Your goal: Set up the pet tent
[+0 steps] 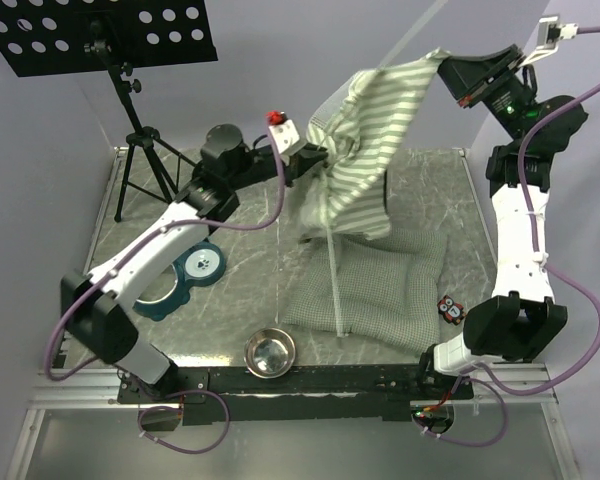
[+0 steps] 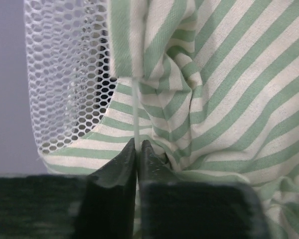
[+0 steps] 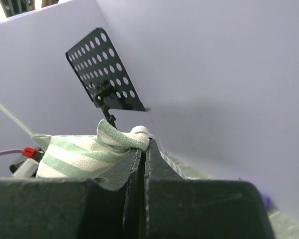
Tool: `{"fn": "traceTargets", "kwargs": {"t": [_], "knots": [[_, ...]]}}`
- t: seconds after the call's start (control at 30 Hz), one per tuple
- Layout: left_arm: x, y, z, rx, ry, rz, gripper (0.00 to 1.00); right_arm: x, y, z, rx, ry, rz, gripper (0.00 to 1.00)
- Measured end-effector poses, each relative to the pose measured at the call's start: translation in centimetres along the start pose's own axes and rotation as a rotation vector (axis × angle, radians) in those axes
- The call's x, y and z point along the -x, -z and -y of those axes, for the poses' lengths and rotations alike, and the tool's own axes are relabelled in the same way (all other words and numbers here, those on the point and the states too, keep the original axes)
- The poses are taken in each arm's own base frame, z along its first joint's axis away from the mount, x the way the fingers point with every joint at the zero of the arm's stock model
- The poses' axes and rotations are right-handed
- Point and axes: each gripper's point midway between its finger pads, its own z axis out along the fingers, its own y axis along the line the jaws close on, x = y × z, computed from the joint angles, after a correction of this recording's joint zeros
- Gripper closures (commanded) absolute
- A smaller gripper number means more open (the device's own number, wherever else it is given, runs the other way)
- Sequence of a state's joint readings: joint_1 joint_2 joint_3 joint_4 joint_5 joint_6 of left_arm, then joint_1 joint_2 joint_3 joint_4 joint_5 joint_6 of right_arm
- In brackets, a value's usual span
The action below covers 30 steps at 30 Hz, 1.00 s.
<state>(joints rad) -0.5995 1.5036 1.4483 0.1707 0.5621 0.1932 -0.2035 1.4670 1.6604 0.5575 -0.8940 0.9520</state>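
Note:
The pet tent (image 1: 365, 140) is a green-and-white striped fabric bundle held up in the air over the back of the table. Its grey-green checked cushion mat (image 1: 375, 285) lies flat below. My left gripper (image 1: 315, 160) is at the tent's left edge, shut on a thin clear pole (image 2: 135, 109), with white mesh (image 2: 65, 74) to its left and striped fabric (image 2: 229, 99) to its right. That pole (image 1: 335, 290) hangs down onto the mat. My right gripper (image 1: 445, 65) is high at the tent's top right corner, shut on a fold of striped fabric (image 3: 89, 149).
A black music stand (image 1: 100, 35) on a tripod (image 1: 145, 150) stands at the back left. A teal double bowl holder (image 1: 195, 270) lies under the left arm. A steel bowl (image 1: 270, 352) sits at the front. A small red-and-black object (image 1: 448, 308) lies right of the mat.

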Motion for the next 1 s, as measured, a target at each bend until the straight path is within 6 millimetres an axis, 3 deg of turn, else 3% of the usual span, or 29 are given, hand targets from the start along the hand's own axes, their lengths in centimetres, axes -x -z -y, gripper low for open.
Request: {"fn": "traceTargets", "kwargs": {"t": [0.13,0.23,0.3,0.37,0.53,0.77,0.87,1.0], "knots": [[-0.9,-2.8,1.0,-0.062,0.015,0.020,0.38,1.8,-0.4,-1.4,0.017,0.077,0.027,1.00],[-2.1,-3.3,1.7,-0.082,0.051,-0.006,0.24,2.1,-0.2,-1.3,-0.007,0.126,0.026,1.00],[-2.5,-2.9,1.6,-0.073,0.075,-0.018,0.20,2.3,0.0,-1.0,-0.036,0.161,0.029,1.00],[-2.7,-1.9,1.4,-0.057,0.104,-0.027,0.08,2.5,0.3,-1.0,-0.060,0.199,0.029,1.00],[-2.5,2.4,2.0,-0.010,0.165,-0.044,0.07,3.4,0.9,-2.1,-0.083,0.296,0.045,1.00],[1.0,4.7,2.3,0.014,0.178,-0.006,0.03,3.7,1.0,-2.1,-0.087,0.402,0.039,1.00],[2.4,5.6,0.3,0.066,0.243,0.008,0.03,2.2,1.5,-1.7,-0.073,0.451,-0.014,1.00],[5.8,7.6,-3.5,0.173,0.328,0.073,0.02,-1.9,3.1,-1.1,-0.047,0.482,-0.135,1.00]]}}
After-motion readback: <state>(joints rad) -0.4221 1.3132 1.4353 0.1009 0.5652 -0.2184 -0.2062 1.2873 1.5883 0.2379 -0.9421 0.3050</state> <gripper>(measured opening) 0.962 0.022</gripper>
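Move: The tent hangs bunched between both hands: its middle is about 7 cm to the right of the left hand, level ahead and some 3 cm lower. From the right hand, which grips its top corner, that middle lies about 11 cm left, 3 cm back and 17 cm down. The grey cushion is some 16 cm back and 10 cm right of the left hand, about 38 cm below it. The teal feeder lies 14 cm back and 27 cm left, equally low. The tent's striped fabric comes free of the left fingers, which open wide as that hand dips right a few centimetres, then eases back and swings about 12 cm left, finally rising, away from the cloth. The tent's top corner stays pinched in the right hand, which lifts about 4 cm, drawing back slightly, then sinks 6 cm while its wrist rolls left side down, some 30 degrees in all. ##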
